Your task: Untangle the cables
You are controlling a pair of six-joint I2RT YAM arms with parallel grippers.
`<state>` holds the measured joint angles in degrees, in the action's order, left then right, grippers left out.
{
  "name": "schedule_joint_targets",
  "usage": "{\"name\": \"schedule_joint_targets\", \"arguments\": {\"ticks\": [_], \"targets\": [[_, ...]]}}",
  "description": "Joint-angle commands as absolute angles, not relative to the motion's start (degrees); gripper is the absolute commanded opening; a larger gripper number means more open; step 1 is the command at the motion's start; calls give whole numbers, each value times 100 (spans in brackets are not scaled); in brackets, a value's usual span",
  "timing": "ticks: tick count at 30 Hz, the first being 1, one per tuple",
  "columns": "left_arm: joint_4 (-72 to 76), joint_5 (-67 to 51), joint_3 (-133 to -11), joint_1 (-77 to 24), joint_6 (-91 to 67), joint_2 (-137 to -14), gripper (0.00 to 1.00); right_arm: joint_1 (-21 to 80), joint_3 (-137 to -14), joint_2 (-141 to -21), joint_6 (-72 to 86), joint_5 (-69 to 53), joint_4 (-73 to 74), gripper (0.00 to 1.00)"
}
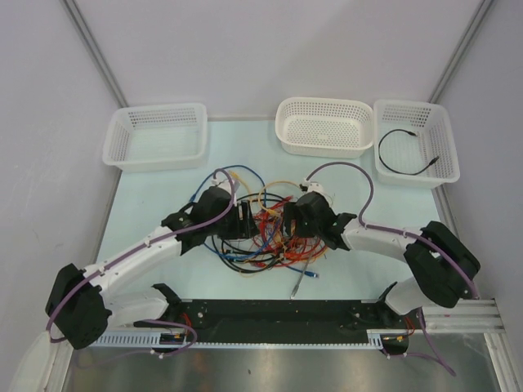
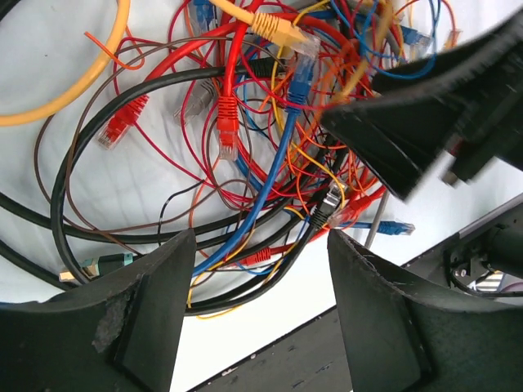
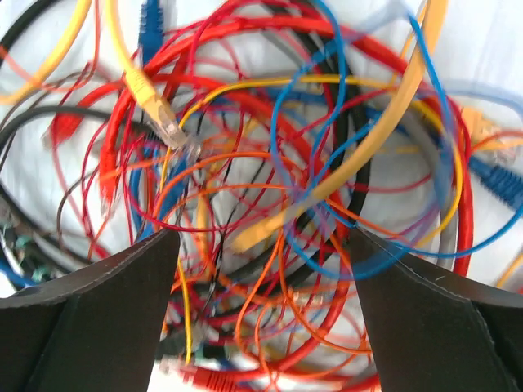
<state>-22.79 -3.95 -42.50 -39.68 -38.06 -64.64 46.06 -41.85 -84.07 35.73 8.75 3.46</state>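
The cables (image 1: pixel 272 251) lie in one tangled heap of red, orange, yellow, blue and black loops at the middle of the table. My left gripper (image 1: pixel 245 220) hovers above the heap's left side, and my right gripper presses into the heap from the right. In the left wrist view the left gripper (image 2: pixel 260 241) stands open over blue and black cables (image 2: pixel 245 220) at the heap's near edge. In the right wrist view the right gripper (image 3: pixel 261 237) is open, with thin orange and red cables (image 3: pixel 286 245) hanging between its fingers (image 3: pixel 122 302), and nothing is clamped.
Three white baskets stand along the far edge: left basket (image 1: pixel 155 159), middle basket (image 1: pixel 324 147) and right basket (image 1: pixel 445 147). A single black cable (image 1: pixel 382 153) lies in the right one. A black rail (image 1: pixel 278 314) runs along the near edge.
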Motion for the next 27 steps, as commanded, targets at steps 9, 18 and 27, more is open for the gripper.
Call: {"name": "schedule_joint_targets", "arguments": {"ticks": [9, 18, 27], "targets": [[-2285, -185, -4166, -3937, -3850, -5819, 71, 4693, -4456, -8579, 3340, 1344, -264, 25], [-2259, 430, -4570, -3929, -3551, -5151, 72, 5290, -5070, -6437, 2945, 1477, 885, 0], [-1635, 659, -4693, -3911, -3375, -4465, 73, 5449, -5941, -5538, 2821, 1283, 2038, 0]]}}
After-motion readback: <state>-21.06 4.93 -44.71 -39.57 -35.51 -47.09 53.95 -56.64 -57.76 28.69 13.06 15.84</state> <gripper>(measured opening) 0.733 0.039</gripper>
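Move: The yellow cable to pinch crosses just in front of the right fingers, about 2 cm ahead, centred sideways and 2 cm below. From the right hand, a yellow plug lies roughly 3 cm ahead and 5 cm left, and a red plug about level and 7 cm left, both some 4 cm lower. From the open left hand, that stretch of yellow cable is about 11 cm right, 2 cm ahead and 8 cm below. Ease the right gripper about 2 cm forward and down onto the yellow cable, shut the fingers on it, then lift fast by some 25 cm from that low point, drawing back about 5 cm and tipping the fingers up towards level. Raise the open, empty left gripper clear of the pile too, slowly at first, about 11 cm in all, letting its fingers tip up some 20 degrees. ##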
